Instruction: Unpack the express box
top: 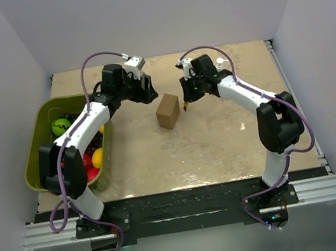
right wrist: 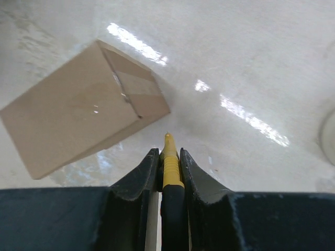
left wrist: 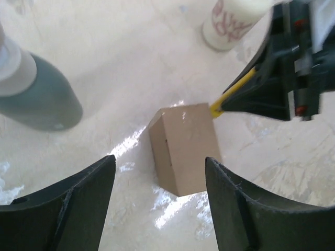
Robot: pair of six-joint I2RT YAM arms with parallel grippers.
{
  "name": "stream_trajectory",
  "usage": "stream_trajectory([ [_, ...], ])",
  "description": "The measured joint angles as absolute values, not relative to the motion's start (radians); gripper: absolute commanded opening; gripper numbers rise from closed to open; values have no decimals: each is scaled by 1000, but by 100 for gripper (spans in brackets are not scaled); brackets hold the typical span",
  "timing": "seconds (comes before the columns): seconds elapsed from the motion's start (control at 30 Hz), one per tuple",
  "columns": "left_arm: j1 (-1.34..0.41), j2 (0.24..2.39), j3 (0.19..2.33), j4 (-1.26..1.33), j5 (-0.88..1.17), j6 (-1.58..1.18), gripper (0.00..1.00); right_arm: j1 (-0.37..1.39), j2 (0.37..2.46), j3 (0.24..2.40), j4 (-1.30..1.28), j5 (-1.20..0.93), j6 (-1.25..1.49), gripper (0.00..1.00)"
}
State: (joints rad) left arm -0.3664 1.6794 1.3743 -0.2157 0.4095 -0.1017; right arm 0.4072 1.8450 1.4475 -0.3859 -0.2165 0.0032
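The express box (top: 168, 112) is a small closed brown carton in the middle of the table; it also shows in the left wrist view (left wrist: 186, 146) and the right wrist view (right wrist: 84, 107). My left gripper (top: 150, 94) is open and empty, just behind and left of the box, its fingers (left wrist: 78, 204) apart with the box beyond them. My right gripper (top: 187, 100) is shut on a yellow-and-black cutter (right wrist: 169, 167), whose yellow tip (left wrist: 222, 102) points at the box's right side, close to its edge.
A green bin (top: 45, 143) with coloured balls stands at the left edge of the table. The right gripper (left wrist: 230, 21) shows behind the box in the left wrist view. Walls enclose the table on three sides.
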Motion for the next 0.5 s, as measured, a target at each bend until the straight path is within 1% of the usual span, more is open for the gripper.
stream_trajectory([
  [0.2, -368, 1777, 1353, -252, 336, -110, 72, 354, 1773, 1448, -443, -128, -22, 0],
  [0.37, -368, 1818, 1351, -260, 313, -109, 72, 320, 1675, 1422, -426, -124, -22, 0],
  [0.5, -368, 1841, 1359, -258, 330, -109, 73, 327, 1670, 1424, -399, -137, -20, 0],
])
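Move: The box stands about 5 cm to the right of the open left gripper and 1 cm farther out, its middle some 15 cm lower. From the left gripper the grey bottle is about 12 cm ahead, 3 cm left and 12 cm down. From the right gripper, holding the cutter, the box lies about 8 cm left, 1 cm ahead and 7 cm lower; the white jar is about 11 cm right of that gripper, 7 cm ahead and 6 cm below. Lower the left gripper about 9 cm almost straight down, fast at first and then easing, to the near left side of the box, tipping the fingers some 10 degrees further down and leaving them wide open. Meanwhile take the right gripper up about 7 cm and some 5 cm right, away from the box, still gripping the cutter. ##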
